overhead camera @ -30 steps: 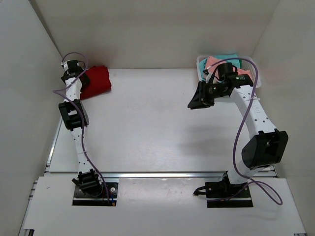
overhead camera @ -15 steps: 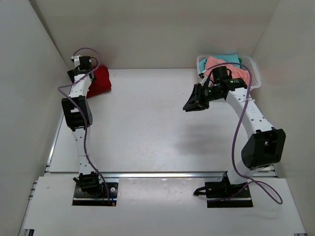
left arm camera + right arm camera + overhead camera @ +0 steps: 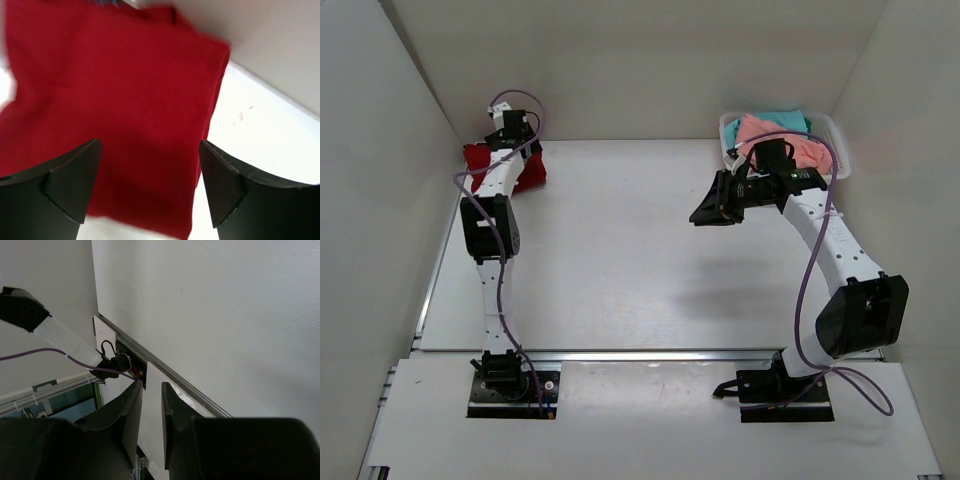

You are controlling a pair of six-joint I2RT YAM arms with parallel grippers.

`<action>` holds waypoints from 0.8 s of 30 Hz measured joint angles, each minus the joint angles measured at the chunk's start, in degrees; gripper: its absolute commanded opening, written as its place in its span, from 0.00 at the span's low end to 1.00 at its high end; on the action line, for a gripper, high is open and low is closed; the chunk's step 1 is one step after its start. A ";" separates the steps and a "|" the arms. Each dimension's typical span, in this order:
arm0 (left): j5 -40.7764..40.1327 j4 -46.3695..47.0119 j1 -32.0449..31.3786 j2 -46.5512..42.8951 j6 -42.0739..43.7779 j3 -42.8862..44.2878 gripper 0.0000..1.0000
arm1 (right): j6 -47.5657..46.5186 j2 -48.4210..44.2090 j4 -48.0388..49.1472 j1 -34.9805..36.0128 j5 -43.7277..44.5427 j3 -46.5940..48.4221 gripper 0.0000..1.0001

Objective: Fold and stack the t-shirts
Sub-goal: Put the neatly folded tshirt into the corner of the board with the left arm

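The dark red t-shirt lies folded in the far left corner of the table and fills the left wrist view. My left gripper hovers over it with its jaws wide open and empty. The salmon pink t-shirt and the teal t-shirt lie bunched in the white basket at the far right. My right gripper hangs over the table left of the basket. Its jaws stand a narrow gap apart with nothing between them.
White walls close the table on the left, back and right. The red shirt lies close against the back wall. The right wrist view looks along the table toward a metal rail at the near edge.
My left wrist has swung right along the back wall, over the red shirt. My right gripper has drifted a little left, away from the basket, uncovering more of the pink shirt.
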 measured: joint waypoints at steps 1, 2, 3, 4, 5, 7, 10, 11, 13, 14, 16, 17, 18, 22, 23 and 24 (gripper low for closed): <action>0.37 -1.18 -0.35 2.75 -0.28 2.69 0.88 | 0.11 -0.11 0.13 -0.04 -0.02 0.00 0.19; 0.52 -2.19 -0.79 5.42 -0.55 5.29 0.87 | 0.26 -0.15 0.33 -0.04 -0.04 0.00 0.19; 0.55 -3.54 -1.29 8.13 -0.61 8.20 0.87 | 0.28 -0.15 0.48 -0.07 -0.04 0.00 0.19; 0.48 -4.90 -1.95 11.23 -0.59 11.74 0.88 | 0.31 -0.15 0.59 -0.09 -0.04 0.00 0.19; 0.39 -5.84 -2.58 13.62 -0.52 14.27 0.88 | 0.33 -0.15 0.63 -0.09 -0.07 0.00 0.20; -1.55 -6.78 -3.65 16.39 0.13 17.11 0.87 | 0.48 -0.15 0.90 -0.09 -0.07 -0.04 0.19; -1.25 -7.65 -4.11 15.91 -0.11 17.14 0.86 | 1.05 -0.28 1.86 -0.11 -0.20 -0.98 0.19; -1.11 -7.69 -4.13 15.69 -0.07 16.74 0.86 | 1.25 -0.42 2.14 -0.11 -0.22 -1.46 0.19; -1.07 -7.48 -4.02 15.21 0.02 15.67 0.88 | 1.68 -0.70 2.62 -0.11 -0.42 -2.51 0.20; -1.01 -7.54 -3.89 15.04 0.07 15.41 0.88 | 1.88 -0.79 2.84 -0.15 -0.57 -2.93 0.19; -0.70 -8.02 -3.61 14.84 0.04 15.39 0.88 | 2.36 -0.83 3.26 -0.26 -0.96 -3.37 0.20; -0.59 -8.44 -3.45 14.73 0.07 15.39 0.89 | 2.67 -0.83 3.61 -0.35 -1.11 -3.61 0.20; -0.57 -8.98 -3.30 14.60 0.26 15.37 0.89 | 2.82 -0.90 3.98 -0.39 -1.18 -3.80 0.19; -0.79 -9.84 -2.86 13.86 2.71 14.29 0.92 | 3.32 -0.90 5.20 -0.42 -1.68 -4.33 0.19; -0.92 -10.16 -2.80 13.75 3.63 14.19 0.93 | 3.32 -0.90 5.27 -0.42 -1.75 -4.37 0.19; -1.05 -10.49 -2.75 13.68 4.46 14.12 0.91 | 3.32 -0.90 5.29 -0.42 -1.81 -4.39 0.20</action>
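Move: The folded red t-shirt lies under the left hand, its middle some 4 cm to the left, about level in reach and roughly 9 cm below. The foot of the back wall is about 10 cm straight ahead. The black clip on the board's far left corner is some 8 cm ahead and 9 cm to the left. From the right hand the t-shirt lies about 34 cm ahead, 51 cm to the left and 23 cm below. The folded t-shirt's right-hand side is where the left hand comes down: the open fingers drop quickly by about 7 cm, going some 4 cm to the right as they sink, until they touch the cloth. Staying low, they draw back and left a couple of centimetres along that edge, the wrist tipping slightly farther down, fingers still wide open. ##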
